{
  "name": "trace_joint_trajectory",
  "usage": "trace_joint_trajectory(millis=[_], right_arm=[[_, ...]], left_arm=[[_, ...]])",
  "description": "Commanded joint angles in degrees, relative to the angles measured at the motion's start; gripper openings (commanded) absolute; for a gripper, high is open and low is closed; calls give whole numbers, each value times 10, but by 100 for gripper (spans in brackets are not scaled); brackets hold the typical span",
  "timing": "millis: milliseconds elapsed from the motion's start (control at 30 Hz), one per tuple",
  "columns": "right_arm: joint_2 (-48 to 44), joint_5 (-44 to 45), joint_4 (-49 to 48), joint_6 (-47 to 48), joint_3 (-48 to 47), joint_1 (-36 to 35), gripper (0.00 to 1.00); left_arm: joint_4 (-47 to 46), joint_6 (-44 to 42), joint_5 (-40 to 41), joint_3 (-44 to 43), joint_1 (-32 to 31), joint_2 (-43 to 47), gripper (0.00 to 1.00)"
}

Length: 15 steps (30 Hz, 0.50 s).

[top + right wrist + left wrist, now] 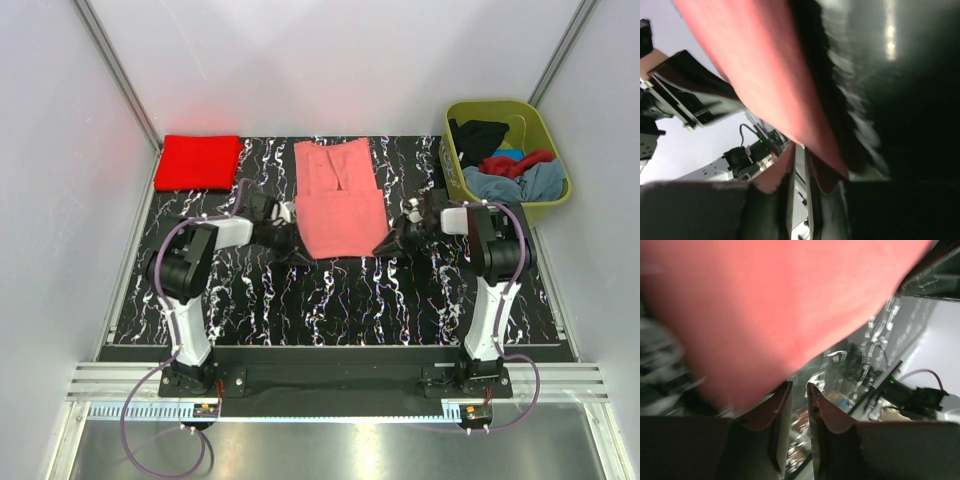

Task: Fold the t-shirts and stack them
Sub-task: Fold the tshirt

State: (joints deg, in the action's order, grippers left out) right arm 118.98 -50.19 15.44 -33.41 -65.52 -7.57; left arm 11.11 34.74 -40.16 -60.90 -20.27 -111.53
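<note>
A salmon pink t-shirt [340, 200], folded into a long strip, lies flat on the middle of the marbled table [330, 295]. A bright red t-shirt [198, 162] lies folded at the back left. My left gripper [288, 232] sits at the pink shirt's near left corner. In the left wrist view its jaws [796, 385] stand a narrow slit apart with only table showing between them, and the pink cloth [780, 305] brushes the left fingertip. My right gripper [392, 240] is at the near right corner. There the cloth edge [765, 75] meets the tips [801, 148]; whether it is pinched is unclear.
An olive-green tub [548, 135] stands at the back right, holding black [480, 135], dark red [520, 163] and grey-blue [530, 183] shirts. White walls close in the table on three sides. Both arm bases are at the near edge.
</note>
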Motion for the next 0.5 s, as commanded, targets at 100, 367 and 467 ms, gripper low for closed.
trace_joint_trajectory(millis=[100, 367, 467], right_arm=[[-102, 26, 31, 24, 64, 44, 27], [-279, 144, 23, -119, 150, 37, 57], [-352, 229, -22, -202, 202, 34, 61]], left_arm=[[44, -56, -5, 58, 51, 149, 27], [-36, 156, 52, 216, 51, 331, 47], [-130, 281, 86, 273, 48, 356, 57]])
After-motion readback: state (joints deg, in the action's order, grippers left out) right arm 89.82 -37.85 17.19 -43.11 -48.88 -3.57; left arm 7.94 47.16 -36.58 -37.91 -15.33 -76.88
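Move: The folded t-shirt's near corners are still in the two hands, just above the table. The middle of the shirt lies about 14 cm ahead of the left hand and 6 cm to its right; from the right hand it is some 13 cm ahead and 8 cm to the left. The red folded shirt is roughly 24 cm ahead of the left hand and 26 cm to its left, the basket some 17 cm ahead of the right hand and 26 cm to its right. Outward first, then up and a little back, both hands leave the t-shirt's near corners as their fingers open and let go. The left hand goes about 5 cm left, 8 cm up and 5 cm back; the right about 5 cm right, nearly 7 cm up and 3 cm back. The wrists swing some 15 degrees, left counter-clockwise, right clockwise. ##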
